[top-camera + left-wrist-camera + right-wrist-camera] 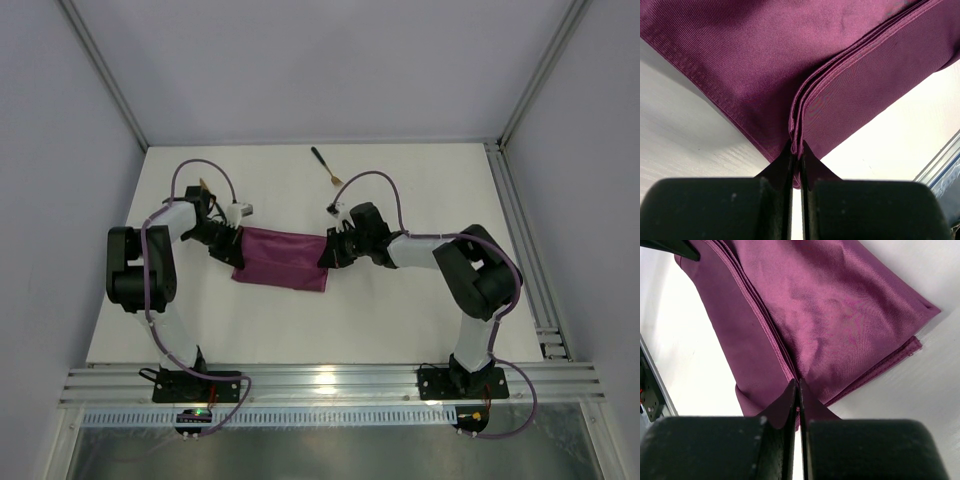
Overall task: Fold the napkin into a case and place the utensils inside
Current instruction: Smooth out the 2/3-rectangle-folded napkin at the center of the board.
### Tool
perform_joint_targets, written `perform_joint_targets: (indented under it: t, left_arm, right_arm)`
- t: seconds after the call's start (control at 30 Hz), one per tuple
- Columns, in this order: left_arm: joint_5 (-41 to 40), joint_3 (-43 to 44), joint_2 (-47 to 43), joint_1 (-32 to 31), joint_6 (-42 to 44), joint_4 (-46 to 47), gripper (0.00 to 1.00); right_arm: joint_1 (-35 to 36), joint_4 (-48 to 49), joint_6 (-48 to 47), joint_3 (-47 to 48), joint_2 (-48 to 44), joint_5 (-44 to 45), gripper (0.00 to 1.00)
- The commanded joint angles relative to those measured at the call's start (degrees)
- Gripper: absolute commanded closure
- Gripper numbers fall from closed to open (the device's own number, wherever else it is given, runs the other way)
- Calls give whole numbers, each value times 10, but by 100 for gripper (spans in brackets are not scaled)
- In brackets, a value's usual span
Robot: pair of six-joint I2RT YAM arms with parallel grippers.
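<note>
The magenta-purple napkin (282,258) lies folded into a flat band in the middle of the white table. My left gripper (233,241) is shut on its left end, and the stacked hems run between the fingertips (796,150). At the right end my right gripper (328,250) is also shut, pinching the napkin's (840,315) folded edge (799,385). A fork (325,166) with a gold head and black handle lies apart at the back of the table. A small gold piece (203,185) shows by the left arm's cable, and I cannot tell whether it is the knife.
An aluminium rail (520,240) runs along the table's right side and another (330,380) along the front edge by the arm bases. White walls close off the back and sides. The left wrist view shows the rail (940,165) at lower right.
</note>
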Motion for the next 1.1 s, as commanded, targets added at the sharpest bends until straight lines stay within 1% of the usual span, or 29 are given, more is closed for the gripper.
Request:
perform_joint_targets:
  t: [0.0,0.17,0.2,0.23,0.27,0.3,0.37,0.4,0.5,0.63,0.67,0.7,0.73,0.77,0.83,0.87,0.9,0.93,1.0,1.03,1.07]
  left_arm:
    - [6,8,-26,-1,-9,12,98]
    - [1,6,-31,-1,-15,21,98]
    - [2,6,-32,-1,-14,19,96]
    - [5,4,-33,-1,-11,18,87]
    - [7,3,-39,-1,-10,18,82]
    - [9,3,-42,-1,-11,20,76]
    - [9,6,-51,-1,-15,27,71]
    - [9,8,-61,-1,-21,29,65]
    - [9,14,-81,-1,-29,33,50]
    - [9,21,-112,-1,-31,39,42]
    - [9,22,-122,-1,-33,41,42]
    - [9,22,-145,-21,-36,44,42]
    - [-3,22,-159,-27,-41,45,43]
    - [-11,22,-172,-38,-38,44,45]
    - [-26,20,-202,-98,-23,32,49]
    - [-33,20,-205,-125,-19,27,51]
    - [-40,21,-204,-154,-17,24,51]
    - [-42,21,-195,-211,-17,26,51]
    - [-42,20,-181,-259,-21,38,47]
    - [-38,15,-166,-292,-25,61,45]
    - [-32,13,-159,-305,-28,72,42]
  right_arm:
    - [-1,9,-6,1,0,-3,96]
    - [-3,17,-9,-8,6,2,96]
    - [-2,20,-8,-10,5,0,96]
    - [-2,24,-6,-10,9,-2,96]
    - [-2,24,-6,-10,10,-3,96]
    - [-2,31,-5,-9,14,-7,96]
    - [-2,34,1,-8,23,-10,96]
    - [-2,39,1,-8,24,-10,96]
    - [-2,46,7,-9,30,-9,96]
    - [-3,48,9,-9,32,-7,96]
    - [-2,49,9,-9,33,-6,96]
    - [-2,49,9,-10,33,-6,96]
    - [-2,50,10,-11,32,-6,96]
    - [-2,51,14,-13,31,-6,96]
    - [-2,59,17,-15,31,-10,96]
    - [-2,60,19,-15,31,-11,96]
    - [-2,60,19,-14,30,-13,96]
    - [-2,60,19,-14,30,-15,96]
    - [-2,60,20,-13,31,-22,96]
    - [-2,60,18,-13,30,-23,96]
    - [-2,59,19,-13,30,-23,96]
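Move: The napkin lies folded between the hands, each of which is shut on one end of its layered fold line. The napkin's middle is about 10 cm to the left hand's right and 1 cm ahead, just below the fingertips. From the right hand it is roughly 9 cm left and 1 cm ahead, slightly lower. The knife is some 16 cm ahead and 6 cm left of the left hand; the fork is about 24 cm ahead and 1 cm right of the right hand. The left hand opens its fingers to about half and lets go of the fold's left end, easing forward a little as it rises, then sweeps right over the napkin towards the right gripper and slightly back, ending about 12 cm farther right and 10 cm up, with its fingertips swung forward and the hand turned clockwise some 20 degrees. Meanwhile the right hand keeps its pinch on the fold's right end, lowers it about 1.5 cm towards the board and then holds still there. ##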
